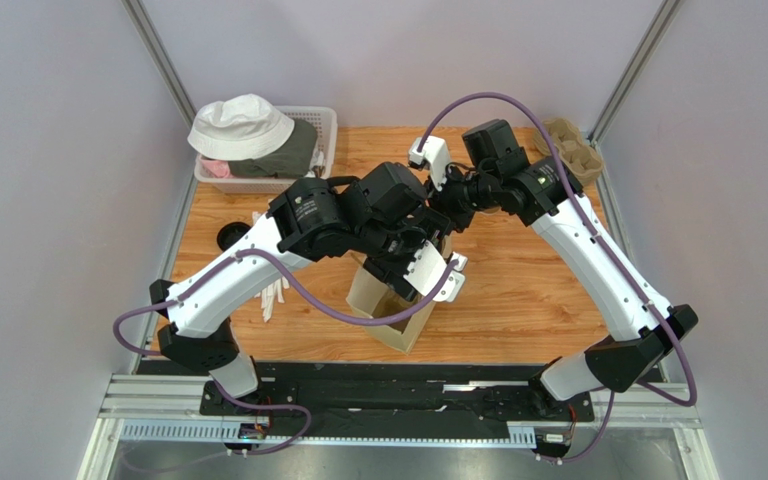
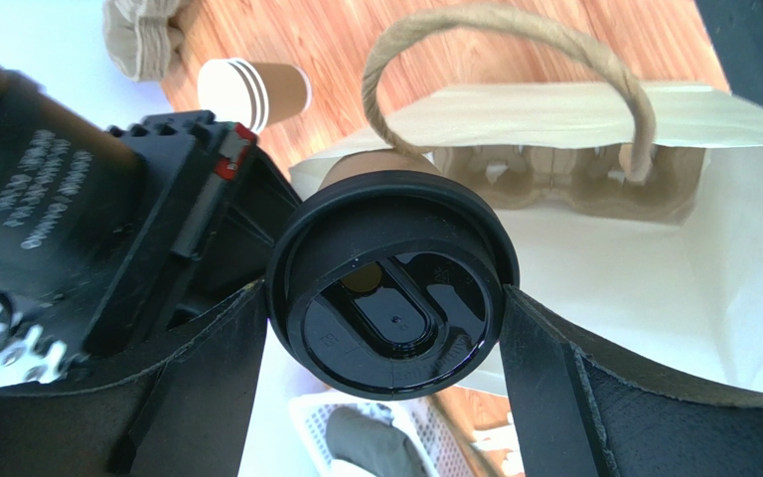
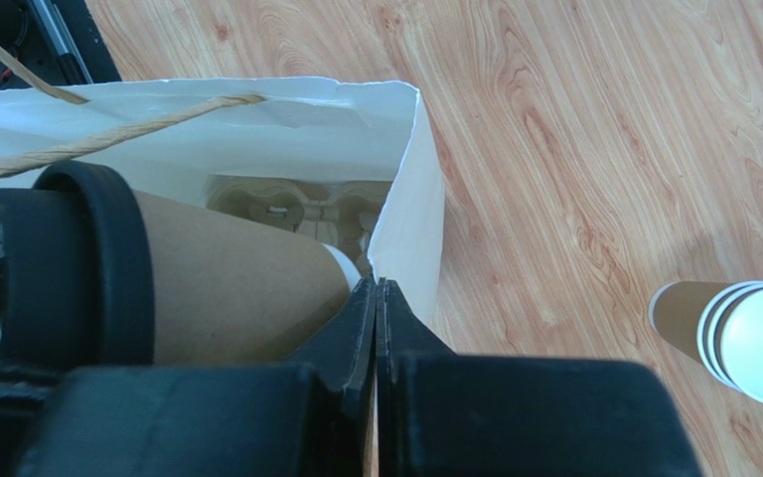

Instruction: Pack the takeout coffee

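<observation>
The takeout coffee (image 2: pixel 376 167), a tan paper cup with a black lid (image 2: pixel 390 288), hangs tilted in the mouth of the brown paper bag (image 2: pixel 654 248). My left gripper (image 2: pixel 385 298) is shut on the lid, one finger on each side of it. The right wrist view shows the cup's tan side (image 3: pixel 227 278) reaching into the bag (image 3: pixel 415 179), above a pulp cup tray (image 3: pixel 296 204) at the bag's bottom. My right gripper (image 3: pixel 377 288) is shut on the bag's rim at the far corner. From above, both grippers meet over the bag (image 1: pixel 388 310), and the cup is hidden.
A stack of empty paper cups (image 3: pixel 723 328) lies on the wood right of the bag. A white basket (image 1: pixel 318 120) with a white hat (image 1: pixel 241 125) stands back left. Pulp trays (image 1: pixel 573 145) sit back right. A black disc (image 1: pixel 230 236) lies at the left.
</observation>
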Controlling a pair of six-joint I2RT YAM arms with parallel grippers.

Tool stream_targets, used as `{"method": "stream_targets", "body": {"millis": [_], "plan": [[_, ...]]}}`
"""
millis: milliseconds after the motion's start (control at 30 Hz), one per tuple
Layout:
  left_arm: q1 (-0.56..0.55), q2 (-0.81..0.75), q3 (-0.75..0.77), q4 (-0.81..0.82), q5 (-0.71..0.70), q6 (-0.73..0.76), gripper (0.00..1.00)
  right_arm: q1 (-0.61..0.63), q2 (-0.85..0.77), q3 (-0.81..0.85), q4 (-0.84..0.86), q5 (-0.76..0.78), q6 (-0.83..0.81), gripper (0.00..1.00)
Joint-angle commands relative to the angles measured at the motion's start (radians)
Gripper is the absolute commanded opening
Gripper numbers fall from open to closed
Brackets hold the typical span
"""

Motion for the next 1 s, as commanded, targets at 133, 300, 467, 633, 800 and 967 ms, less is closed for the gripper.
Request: {"method": "stream_targets", "body": {"millis": [133, 300, 467, 633, 800, 967], "plan": [[-0.013, -0.034, -0.108, -0.227, -0.043, 0.055, 0.22, 0.010, -0.026, 0.010, -0.004, -0.011, 0.039, 0.00], [-0.012, -0.070, -0.256, -0.167, -0.024, 0.070, 0.22, 0.010, -0.049, -0.013, -0.002, -0.026, 0.046, 0.00], [-0.012, -0.111, -0.379, -0.095, -0.032, 0.082, 0.22, 0.010, -0.075, -0.042, -0.002, -0.026, 0.049, 0.00], [-0.013, -0.152, -0.425, -0.065, -0.020, 0.092, 0.22, 0.010, -0.096, -0.068, -0.012, -0.025, 0.044, 0.00], [-0.015, -0.212, -0.464, -0.023, -0.003, 0.121, 0.22, 0.010, -0.125, -0.096, -0.024, -0.054, 0.013, 0.04], [-0.025, -0.246, -0.496, -0.001, 0.009, 0.155, 0.22, 0.010, -0.141, -0.073, 0.004, -0.078, -0.032, 0.42]]}}
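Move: Just under the left hand, which already holds the lidded coffee cup by its lid, the paper bag's mouth is centred about 4 cm back, 3 cm left and 6 cm below. The bag's far right rim corner, pinched by the right fingers, lies some 8 cm ahead, 3 cm right and 5 cm below; the cup stack stands about 20 cm ahead, 18 cm right and 30 cm below. From the right hand, the mouth's middle is roughly 11 cm back, 5 cm left, nearly level. Lowering the held cup about 10 cm through the bag's mouth, the left hand tips its fingers some 15 degrees nearer to straight down, then carries the cup left and slightly back, about 6 cm leftward in all, keeping its grip on the lid. The right hand draws the rim corner back a few centimetres, slightly right, and starts to part its fingers at the end. ##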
